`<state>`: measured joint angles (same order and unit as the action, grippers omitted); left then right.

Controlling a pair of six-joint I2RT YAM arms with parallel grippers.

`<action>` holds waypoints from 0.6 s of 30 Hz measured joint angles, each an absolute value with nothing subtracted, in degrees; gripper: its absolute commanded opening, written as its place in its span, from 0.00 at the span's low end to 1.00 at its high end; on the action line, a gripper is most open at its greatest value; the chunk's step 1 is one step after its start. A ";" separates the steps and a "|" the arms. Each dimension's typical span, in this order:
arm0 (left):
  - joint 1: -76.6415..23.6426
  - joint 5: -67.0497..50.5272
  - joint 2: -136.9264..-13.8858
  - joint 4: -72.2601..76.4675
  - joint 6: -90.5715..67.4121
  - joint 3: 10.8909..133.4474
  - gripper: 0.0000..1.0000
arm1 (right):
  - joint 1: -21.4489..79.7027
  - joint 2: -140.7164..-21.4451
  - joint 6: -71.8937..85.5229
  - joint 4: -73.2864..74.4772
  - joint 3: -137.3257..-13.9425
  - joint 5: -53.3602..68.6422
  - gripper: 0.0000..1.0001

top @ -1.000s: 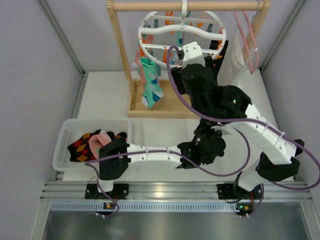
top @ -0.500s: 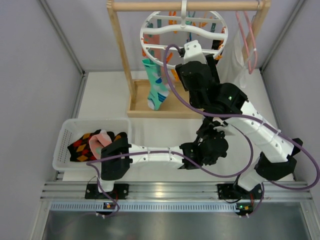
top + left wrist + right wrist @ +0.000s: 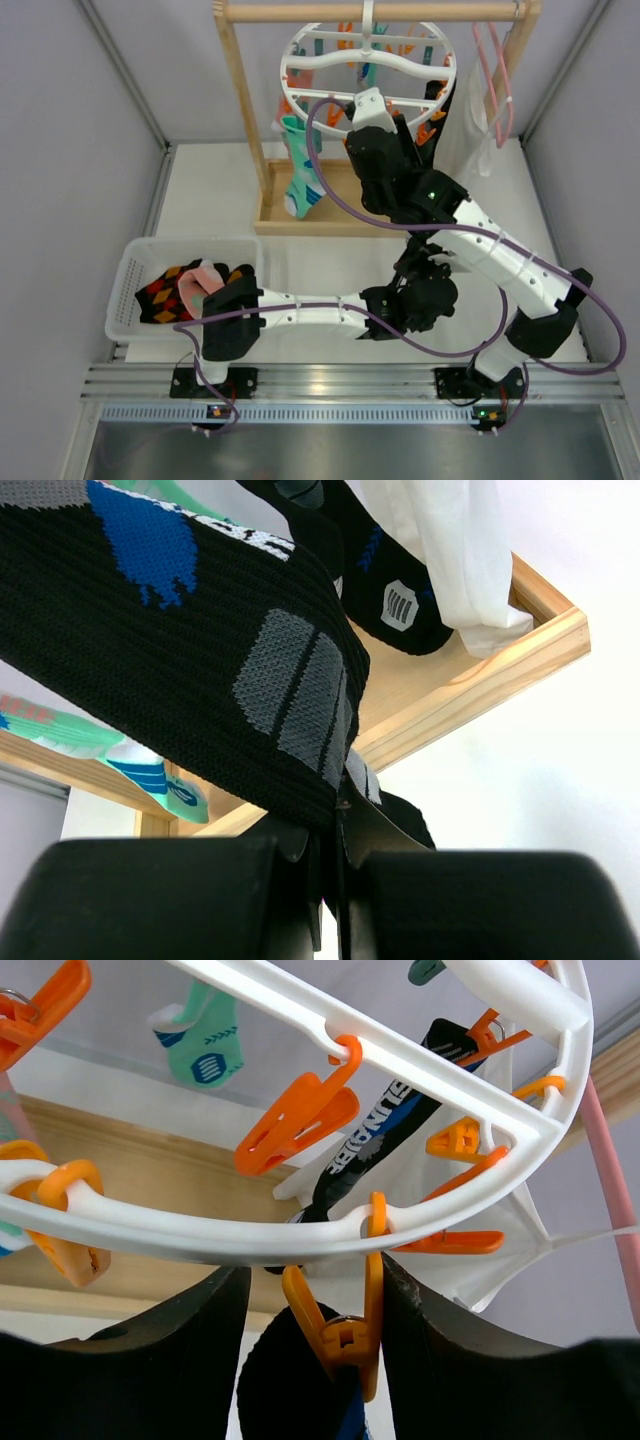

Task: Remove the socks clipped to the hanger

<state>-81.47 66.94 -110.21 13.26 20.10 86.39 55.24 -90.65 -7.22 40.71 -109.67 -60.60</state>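
Observation:
The white ring hanger (image 3: 365,62) hangs from the wooden rail, with orange clips. In the right wrist view my right gripper (image 3: 315,1300) is open just under the ring (image 3: 200,1235). Its fingers (image 3: 440,1350) flank an orange clip (image 3: 345,1335) that grips a black sock (image 3: 285,1380). My left gripper (image 3: 335,830) is shut on the lower end of a black sock with grey and blue patches (image 3: 180,660). In the top view the left gripper (image 3: 425,265) sits below the right gripper (image 3: 372,118). A teal sock (image 3: 300,175) hangs at the ring's left.
A white basket (image 3: 130,262) at the left holds a pink and a patterned sock. The wooden rack's base (image 3: 470,680) lies below the socks. A white cloth (image 3: 450,550), another black sock with a white label (image 3: 395,605) and a pink wire hanger (image 3: 612,1190) hang at the right.
My right gripper has moved down under the ring, around the orange clip. The hanger and the teal sock have swung a little. The left arm has barely moved.

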 measured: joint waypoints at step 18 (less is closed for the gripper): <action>-82.21 64.77 -108.92 12.80 17.30 83.77 0.00 | 54.94 -90.19 -10.85 31.99 -106.26 -61.58 0.15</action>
<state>-82.21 64.77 -108.92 12.80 17.30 83.77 54.94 -90.19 -10.85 31.99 -106.26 -61.58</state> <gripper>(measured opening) 0.034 0.244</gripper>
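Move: The orange clip on the near rim of the hanger, holding the black sock, sits between the right fingers, about 1 cm ahead, 1 cm right and 1 cm below. From the right hand, a second orange clip is some 9 cm left and 1 cm ahead, and the white cloth about 10 cm right and 8 cm ahead. From the left hand, which already grips the sock's lower part, the clip is roughly 9 cm ahead, straight in line and 16 cm up. Right fingers ease about 1 cm forward, squeezing the orange clip, while the left keeps hold of the sock. ##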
